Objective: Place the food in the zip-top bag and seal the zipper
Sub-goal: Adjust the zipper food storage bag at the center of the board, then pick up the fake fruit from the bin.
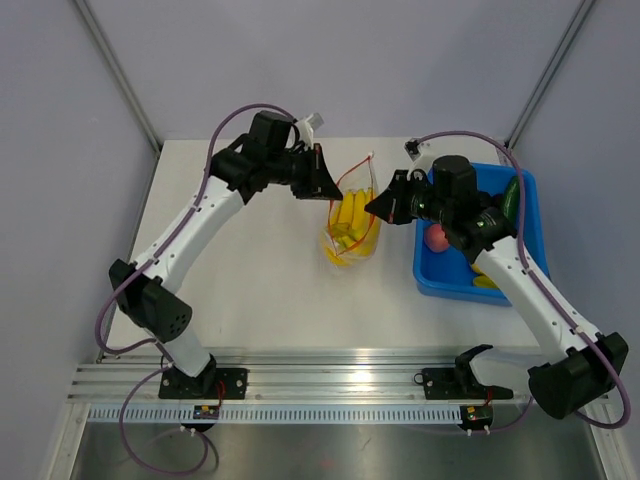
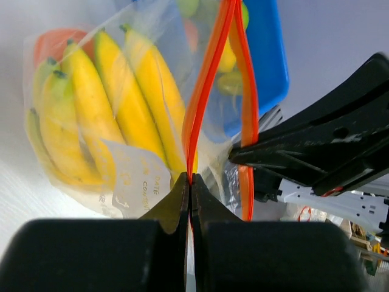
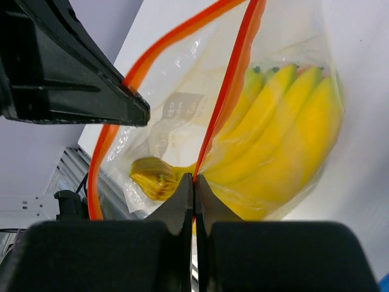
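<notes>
The clear zip-top bag (image 1: 351, 230) hangs over the table's middle with yellow bananas (image 1: 350, 222) inside. Its orange-red zipper (image 1: 352, 172) gapes open between my two grippers. On the bag's left side my left gripper (image 1: 326, 188) is shut on one zipper strip (image 2: 200, 115), bananas (image 2: 109, 109) behind the plastic. The right gripper (image 1: 376, 207) is shut on the other strip (image 3: 228, 91) on the bag's right side, bananas (image 3: 279, 134) beyond it. A pink-red peach (image 1: 436, 238) lies in the blue bin.
The blue bin (image 1: 525, 232) stands at the right, holding a green cucumber (image 1: 512, 200) and a yellow piece (image 1: 486, 281) under my right arm. Grey walls enclose the table at the back and sides.
</notes>
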Controlling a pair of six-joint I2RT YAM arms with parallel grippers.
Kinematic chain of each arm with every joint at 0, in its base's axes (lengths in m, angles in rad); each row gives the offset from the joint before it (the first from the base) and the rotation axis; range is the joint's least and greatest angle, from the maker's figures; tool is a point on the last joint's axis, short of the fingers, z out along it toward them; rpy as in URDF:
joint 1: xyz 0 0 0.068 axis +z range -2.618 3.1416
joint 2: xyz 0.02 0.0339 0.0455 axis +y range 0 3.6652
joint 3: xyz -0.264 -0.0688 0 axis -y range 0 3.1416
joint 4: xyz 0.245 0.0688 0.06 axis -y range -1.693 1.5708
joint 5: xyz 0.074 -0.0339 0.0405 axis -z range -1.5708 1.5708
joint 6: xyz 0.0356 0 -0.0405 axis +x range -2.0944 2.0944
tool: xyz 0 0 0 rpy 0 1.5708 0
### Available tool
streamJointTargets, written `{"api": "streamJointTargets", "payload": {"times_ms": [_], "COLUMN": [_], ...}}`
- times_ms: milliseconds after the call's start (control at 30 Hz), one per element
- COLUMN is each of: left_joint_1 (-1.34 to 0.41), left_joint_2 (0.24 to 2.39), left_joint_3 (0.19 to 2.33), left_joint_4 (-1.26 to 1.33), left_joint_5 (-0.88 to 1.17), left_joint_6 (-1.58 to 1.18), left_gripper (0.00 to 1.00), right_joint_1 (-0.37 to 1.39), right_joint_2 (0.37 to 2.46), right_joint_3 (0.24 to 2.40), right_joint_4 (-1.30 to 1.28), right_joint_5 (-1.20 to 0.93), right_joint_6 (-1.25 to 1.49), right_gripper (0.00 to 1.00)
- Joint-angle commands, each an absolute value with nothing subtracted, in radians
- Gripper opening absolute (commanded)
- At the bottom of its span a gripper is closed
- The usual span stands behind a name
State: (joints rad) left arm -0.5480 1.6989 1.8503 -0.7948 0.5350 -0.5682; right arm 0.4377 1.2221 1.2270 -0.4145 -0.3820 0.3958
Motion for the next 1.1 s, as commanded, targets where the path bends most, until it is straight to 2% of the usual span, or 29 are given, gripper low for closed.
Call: {"api": "streamJointTargets", "payload": {"times_ms": [0, 100, 333, 467, 500, 600, 700, 767, 800, 933, 1033, 1067], "left_joint_1": [-0.555, -0.56, -0.583, -0.583, -0.583, -0.583, -0.583, -0.583, -0.584, -0.583, -0.583, -0.583], "left_joint_2": [1.736, 1.799, 1.767, 1.75, 1.749, 1.747, 1.75, 1.753, 1.756, 1.758, 1.761, 1.761], "left_joint_3": [1.685, 1.65, 1.931, 1.941, 1.91, 1.852, 1.793, 1.775, 1.769, 1.743, 1.736, 1.735], "left_joint_4": [-0.709, -0.721, -0.804, -0.79, -0.784, -0.747, -0.71, -0.71, -0.709, -0.69, -0.681, -0.68], "left_joint_5": [0.526, 0.555, 0.549, 0.551, 0.549, 0.563, 0.569, 0.565, 0.565, 0.575, 0.591, 0.592], "left_joint_6": [-0.577, -0.577, -0.557, -0.568, -0.572, -0.586, -0.588, -0.584, -0.581, -0.581, -0.583, -0.583], "left_gripper": [0.0, 0.0, 0.0, 0.0, 0.0, 0.0, 0.0, 0.0, 0.0, 0.0, 0.0, 0.0], "right_joint_1": [0.442, 0.442, 0.446, 0.445, 0.445, 0.446, 0.446, 0.445, 0.446, 0.439, 0.385, 0.306], "right_joint_2": [1.261, 1.324, 1.253, 1.253, 1.258, 1.27, 1.214, 1.146, 1.122, 1.023, 1.086, 1.104], "right_joint_3": [1.12, 1.092, 1.193, 1.226, 1.227, 1.238, 1.238, 1.241, 1.25, 1.232, 1.213, 1.2], "right_joint_4": [-0.379, -0.414, -0.397, -0.431, -0.46, -0.514, -0.534, -0.56, -0.572, -0.626, -0.744, -0.764], "right_joint_5": [-0.351, -0.351, -0.377, -0.335, -0.324, -0.31, -0.232, -0.126, -0.074, 0.27, 0.374, 0.355], "right_joint_6": [0.377, 0.383, 0.416, 0.391, 0.384, 0.357, 0.347, 0.325, 0.319, 0.319, 0.336, 0.348], "right_gripper": [0.0, 0.0, 0.0, 0.0, 0.1, 0.53, 0.82, 0.91, 0.98, 0.99, 0.99, 1.0]}}
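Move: Between and below the two shut grippers, which already pinch opposite orange rims, hangs the food in the bag. Its middle is about 13 cm under both, some 4 cm right of the left hand and 1 cm back, and 3 cm left of the right hand, level with it fore and aft. The blue tray's middle is roughly 30 cm right of the right hand, 5 cm farther out and 25 cm below. Shaking the bag together, both hands drop about 12 cm and rise again, the right not all the way. The right fingers then open wide, let go of their rim and swing some 12 cm right towards the tray, rising and turning clockwise about 30 degrees. The left keeps its pinch and sinks again, ending 7 cm lower than it began. ##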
